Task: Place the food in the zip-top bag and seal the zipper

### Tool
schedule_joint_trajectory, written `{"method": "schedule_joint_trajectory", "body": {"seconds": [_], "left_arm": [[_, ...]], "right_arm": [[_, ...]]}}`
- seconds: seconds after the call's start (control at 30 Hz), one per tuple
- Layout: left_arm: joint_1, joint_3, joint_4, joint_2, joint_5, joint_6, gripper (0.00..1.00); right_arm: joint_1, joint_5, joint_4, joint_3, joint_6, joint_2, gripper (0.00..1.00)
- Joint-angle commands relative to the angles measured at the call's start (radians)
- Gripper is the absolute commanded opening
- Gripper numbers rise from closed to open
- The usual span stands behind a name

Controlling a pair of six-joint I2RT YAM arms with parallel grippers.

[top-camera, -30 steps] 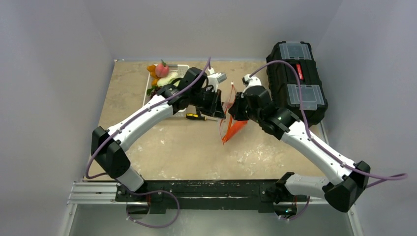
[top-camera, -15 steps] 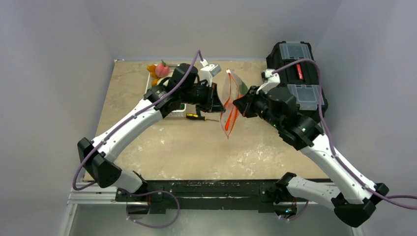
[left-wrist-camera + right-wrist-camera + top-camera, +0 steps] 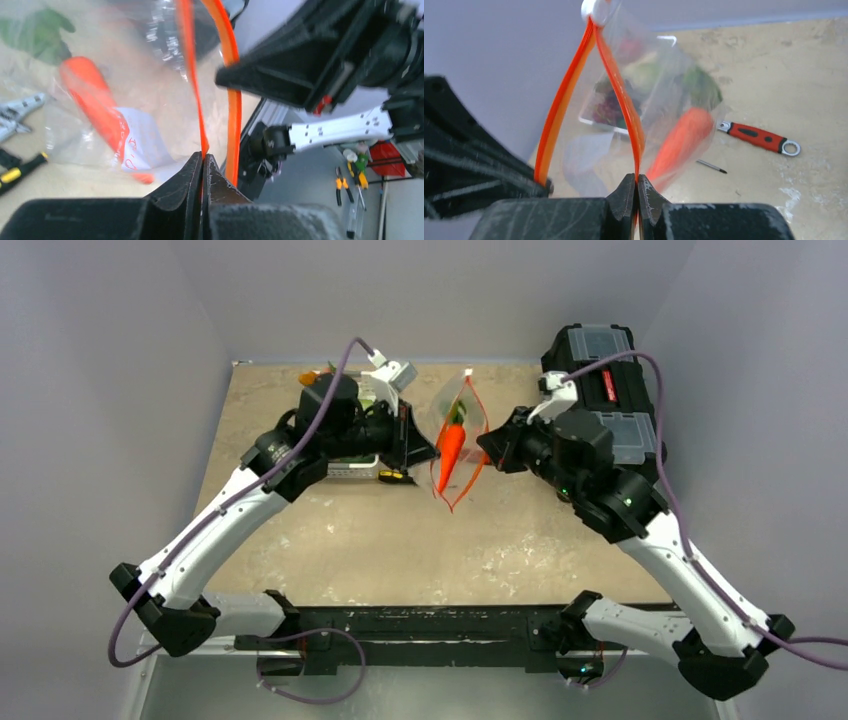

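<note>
The clear zip-top bag [image 3: 458, 410] hangs above the table between both grippers, its mouth pulled apart. My left gripper [image 3: 427, 453] [image 3: 203, 156] is shut on one side of the red-orange zipper [image 3: 189, 75]. My right gripper [image 3: 486, 453] [image 3: 637, 177] pinches the other side of the zipper [image 3: 624, 107]. An orange carrot [image 3: 450, 447] [image 3: 92, 107] [image 3: 683, 137] with green leaves lies inside the bag, beside its white label [image 3: 142, 142]. More food shows blurred through the plastic: dark grapes [image 3: 608, 107] in the white basket [image 3: 596, 121]. My left arm hides most of that basket in the top view.
A black toolbox [image 3: 603, 390] stands at the back right. A red-handled wrench [image 3: 758, 137] and the tip of a screwdriver lie on the table under the bag. This yellow-handled screwdriver [image 3: 393, 477] [image 3: 12, 172] and grey pliers [image 3: 17, 112] lie near the basket.
Both arms have lifted the bag and drawn its mouth wider. The bag has swung round, so the carrot inside now shows. The left arm has shifted left.
</note>
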Motion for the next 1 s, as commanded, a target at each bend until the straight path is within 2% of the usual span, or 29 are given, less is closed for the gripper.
{"method": "schedule_joint_trajectory", "body": {"seconds": [0.0, 0.07, 0.17, 0.37, 0.53, 0.7, 0.97], "left_arm": [[0.02, 0.178, -0.173, 0.195, -0.037, 0.032, 0.0], [0.024, 0.141, -0.099, 0.196, 0.076, 0.019, 0.0], [0.017, 0.03, 0.078, 0.136, 0.12, -0.051, 0.0], [0.014, 0.035, 0.086, 0.196, 0.195, -0.112, 0.0], [0.015, 0.02, 0.114, 0.21, 0.213, -0.147, 0.0], [0.014, 0.021, 0.105, 0.219, 0.204, -0.154, 0.0], [0.015, 0.035, 0.079, 0.228, 0.19, -0.14, 0.0]], "right_arm": [[-0.001, -0.007, 0.076, -0.059, 0.014, 0.001, 0.0], [-0.001, 0.029, 0.068, -0.096, -0.002, 0.037, 0.0], [-0.001, 0.095, 0.06, -0.114, -0.053, 0.049, 0.0], [0.005, 0.122, 0.015, -0.102, -0.075, 0.059, 0.01], [0.042, 0.17, -0.029, -0.108, -0.062, 0.087, 0.15], [0.144, 0.293, -0.077, -0.095, -0.052, 0.097, 0.41], [0.172, 0.397, -0.142, -0.067, -0.048, 0.095, 0.43]]}}
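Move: Both my hands pinch the rim of the zip-top bag, with the carrot hanging inside. The carrot's middle is about 7 cm ahead and 4 cm right of my left hand, and some 4 cm ahead and 4 cm left of my right, roughly 10 cm below both. On the table some 30 cm below, the wrench lies about 14 cm ahead and 3 cm left of my right hand; the screwdriver handle is roughly 12 cm ahead and 7 cm left of my left hand. I give the bag one more shake: both hands hop up a few centimetres, then drop sharply, my right by some 11 cm, my left by 10 and drifting about 4 cm rightward while its fingers tip down. Low down, my right fingers open to nearly half and release their side of the rim as that hand rolls, left side down, about 20 degrees overall; my left keeps its pinch. ##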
